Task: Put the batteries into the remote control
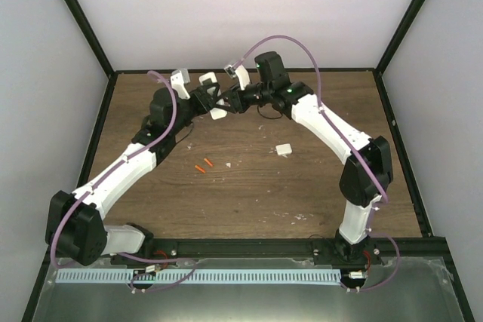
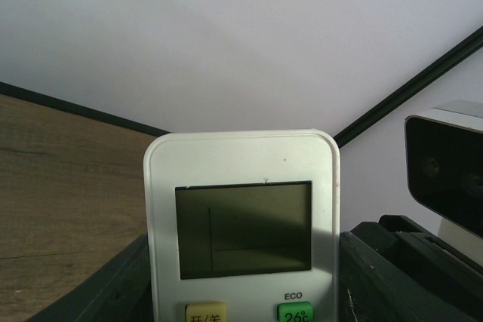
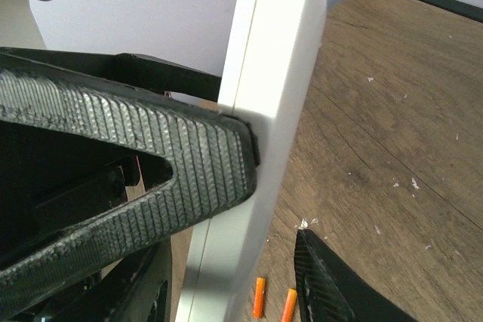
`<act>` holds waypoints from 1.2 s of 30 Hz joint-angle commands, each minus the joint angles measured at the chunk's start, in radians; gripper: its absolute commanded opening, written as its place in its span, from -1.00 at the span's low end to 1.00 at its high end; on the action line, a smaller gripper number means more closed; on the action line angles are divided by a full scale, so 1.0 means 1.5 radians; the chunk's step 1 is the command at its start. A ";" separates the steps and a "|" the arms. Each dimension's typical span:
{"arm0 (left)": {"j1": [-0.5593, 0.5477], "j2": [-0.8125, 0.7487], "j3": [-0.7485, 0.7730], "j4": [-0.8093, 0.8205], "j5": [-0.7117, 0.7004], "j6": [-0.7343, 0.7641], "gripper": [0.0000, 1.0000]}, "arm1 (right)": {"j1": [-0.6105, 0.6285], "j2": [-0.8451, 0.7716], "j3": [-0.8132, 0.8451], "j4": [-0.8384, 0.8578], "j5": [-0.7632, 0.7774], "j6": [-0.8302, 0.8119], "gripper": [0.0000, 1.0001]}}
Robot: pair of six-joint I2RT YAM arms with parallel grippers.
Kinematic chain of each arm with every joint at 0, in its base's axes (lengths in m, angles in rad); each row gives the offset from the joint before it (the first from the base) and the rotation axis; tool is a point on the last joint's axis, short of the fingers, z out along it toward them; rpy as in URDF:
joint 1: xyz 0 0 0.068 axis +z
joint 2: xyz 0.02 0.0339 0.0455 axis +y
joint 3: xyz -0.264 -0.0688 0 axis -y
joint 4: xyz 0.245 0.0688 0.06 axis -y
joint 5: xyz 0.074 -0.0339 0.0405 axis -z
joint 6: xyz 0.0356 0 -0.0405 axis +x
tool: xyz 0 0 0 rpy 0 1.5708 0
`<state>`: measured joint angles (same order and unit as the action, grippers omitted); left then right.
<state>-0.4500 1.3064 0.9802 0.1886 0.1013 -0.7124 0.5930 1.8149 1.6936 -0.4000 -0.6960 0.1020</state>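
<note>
The white remote control [image 2: 241,216] is held up over the table with its display facing the left wrist camera, and my left gripper [image 2: 243,237] is shut on its sides. In the top view the remote control [image 1: 218,114] hangs at the back middle, where both arms meet. My right gripper [image 3: 275,195] straddles the remote control [image 3: 272,73]. One ribbed finger [image 3: 189,164] of my left gripper presses its narrow side, while one right fingertip [image 3: 317,269] stands apart from it. Two orange-red batteries [image 1: 204,165] lie side by side on the wood below, also showing in the right wrist view [image 3: 259,297].
A small white square cover piece [image 1: 283,149] lies on the wooden table right of centre, with white crumbs scattered around it. The right wrist camera housing [image 2: 445,179] sits close beside the remote. Black frame posts and white walls border the table.
</note>
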 commanded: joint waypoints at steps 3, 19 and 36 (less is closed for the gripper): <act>-0.009 0.001 0.031 -0.002 -0.029 0.029 -0.60 | 0.010 0.014 0.045 -0.027 -0.006 -0.001 -0.30; -0.024 0.015 0.051 -0.033 -0.046 0.066 -0.43 | 0.015 0.044 0.086 -0.051 0.010 0.008 -0.75; -0.019 -0.024 0.047 -0.080 -0.128 0.053 1.00 | 0.015 0.031 0.070 -0.077 0.125 -0.026 -0.95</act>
<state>-0.4828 1.3186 1.0210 0.1184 -0.0116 -0.6209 0.6106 1.8767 1.7741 -0.4976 -0.5827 0.1066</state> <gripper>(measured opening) 0.995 0.107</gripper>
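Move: The remote, upright and still held by the left hand at its fingertips, stands between the right hand's half-closed fingers, its middle about 2 cm ahead, 1 cm left and 2 cm above the right hand. From that hand the two batteries lie roughly 7 cm back, 5 cm left and 30 cm below; the white battery cover is some 21 cm right and 2 cm back, equally low. Right hand eases down about 2 cm and forward, pinching the remote front to back; left fingers then open wide. ##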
